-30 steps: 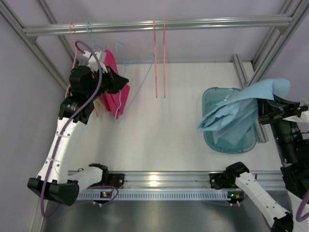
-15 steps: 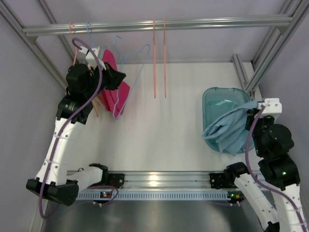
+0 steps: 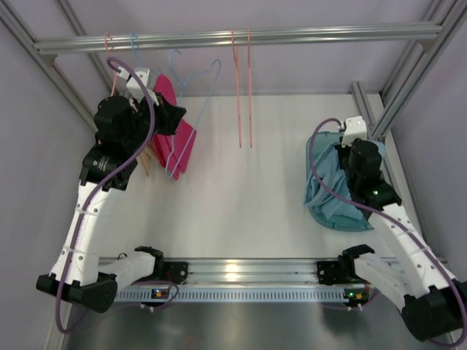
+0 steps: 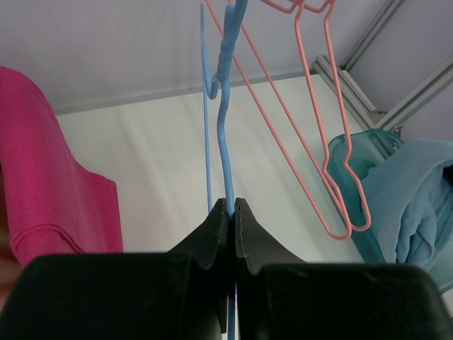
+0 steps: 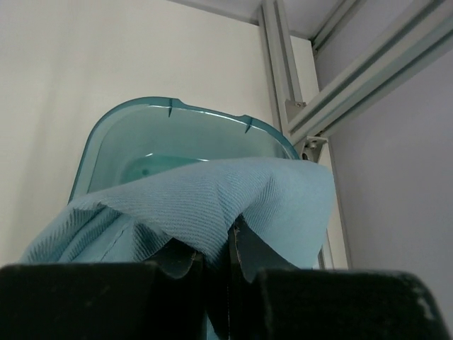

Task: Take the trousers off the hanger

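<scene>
The magenta-pink trousers (image 3: 182,142) hang folded at the far left under the rail, and show at the left edge of the left wrist view (image 4: 42,177). My left gripper (image 4: 231,204) is shut on the wire of a bare blue hanger (image 3: 195,91) just beside them. The light blue trousers (image 3: 326,191) lie bunched in and over the teal bin (image 3: 365,222). My right gripper (image 5: 231,234) is shut on a fold of them (image 5: 212,191), above the bin (image 5: 177,110). In the top view the right arm (image 3: 365,171) covers its fingers.
Two bare pink hangers (image 3: 244,95) hang from the metal rail (image 3: 292,34) at mid-back, also seen in the left wrist view (image 4: 318,142). Frame posts (image 3: 372,109) run just behind and right of the bin. Both arm bases sit on the near rail (image 3: 241,273).
The right arm swung in from the right edge and brought the light blue trousers down over the bin. The left gripper shifted slightly back and left with the blue hanger.
</scene>
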{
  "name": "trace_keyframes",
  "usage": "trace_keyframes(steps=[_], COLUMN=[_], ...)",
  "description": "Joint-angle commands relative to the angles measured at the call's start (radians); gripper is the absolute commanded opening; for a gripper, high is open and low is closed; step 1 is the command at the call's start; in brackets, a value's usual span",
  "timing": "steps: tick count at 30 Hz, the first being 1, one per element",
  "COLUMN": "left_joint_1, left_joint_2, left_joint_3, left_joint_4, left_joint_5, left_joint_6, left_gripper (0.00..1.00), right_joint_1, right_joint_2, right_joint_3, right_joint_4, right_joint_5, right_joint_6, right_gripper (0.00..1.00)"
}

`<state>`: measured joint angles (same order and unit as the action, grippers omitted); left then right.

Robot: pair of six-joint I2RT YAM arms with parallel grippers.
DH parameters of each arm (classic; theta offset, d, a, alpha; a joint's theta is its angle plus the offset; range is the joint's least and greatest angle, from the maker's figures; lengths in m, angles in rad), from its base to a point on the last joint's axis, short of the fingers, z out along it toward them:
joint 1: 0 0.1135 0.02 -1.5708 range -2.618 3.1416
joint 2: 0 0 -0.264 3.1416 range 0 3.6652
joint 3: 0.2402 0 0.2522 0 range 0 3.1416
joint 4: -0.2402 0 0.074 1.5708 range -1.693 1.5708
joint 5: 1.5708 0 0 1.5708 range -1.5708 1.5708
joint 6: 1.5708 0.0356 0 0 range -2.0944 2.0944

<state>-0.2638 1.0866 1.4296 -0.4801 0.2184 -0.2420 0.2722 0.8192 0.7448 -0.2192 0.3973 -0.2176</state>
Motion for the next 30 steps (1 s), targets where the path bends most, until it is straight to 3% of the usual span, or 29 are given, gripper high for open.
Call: trace_keyframes(steps=[1,4,6,9,12,14,21,30], left_joint_1=[-0.018,-0.034,-0.043,-0.067,-0.101,-0.133,-0.169,-0.219], left_joint_2=[0.019,0.071,0.104,0.163,0.211,0.234,0.366,0.506], left_joint_3=[0.086,0.156,0.217,0.281,0.316,0.336,0.456,0.543], left_joint_4=[-0.004,-0.046,-0.066,-0.081,-0.080,-0.080,-0.080,-0.078], left_joint_5=[-0.039,-0.080,-0.102,-0.120,-0.142,-0.184,-0.316,-0.337], left_joint_6=[0.073,0.098,0.107,0.113,0.116,0.119,0.113,0.122], left_gripper=[0.00,0.00,0.00,0.00,0.00,0.00,0.00,0.00], right_joint_1=[-0.022,-0.044,-0.059,-0.083,-0.102,-0.106,-0.116,-0.119], right_joint_2=[0.112,0.245,0.331,0.386,0.377,0.342,0.212,0.078], right_joint_3=[0.014,0.091,0.135,0.215,0.258,0.278,0.312,0.344], right_joint_4=[0.262,0.277,0.262,0.195,0.140,0.097,-0.037,-0.144], right_joint_5=[0.003,-0.020,-0.026,-0.057,-0.095,-0.110,-0.221,-0.261], right_joint_6=[-0.031,-0.011,0.003,0.040,0.076,0.095,0.190,0.238], right_gripper=[0.07,0.30,0.56,0.79,0.94,0.99,0.99,0.99])
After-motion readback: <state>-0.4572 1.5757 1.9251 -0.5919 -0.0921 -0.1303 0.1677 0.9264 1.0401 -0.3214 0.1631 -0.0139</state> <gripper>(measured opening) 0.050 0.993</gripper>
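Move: Left gripper, holding the empty blue hanger: the free stretch of rail lies about 18 cm ahead, 8 cm right and some 10 cm above. Two pink hangers hang from the rail, centred 18 cm ahead and 12 cm right, level; the magenta cloth is about 3 cm ahead, 6 cm left and 15 cm below. Right gripper, pinching the light-blue trousers: the teal bin's centre is some 25 cm below, 3 cm back and 2 cm right. Carry the right gripper on forward about 8 cm, sinking some 4 cm over the bin, opening wide to let go of the trousers, then draw back and climb clear of them. Keep the left gripper pinching the empty hanger; lift slightly, then take it forward about 10 cm and to the right, easing down again, to bring its hook to the rail beside the pink hangers. ##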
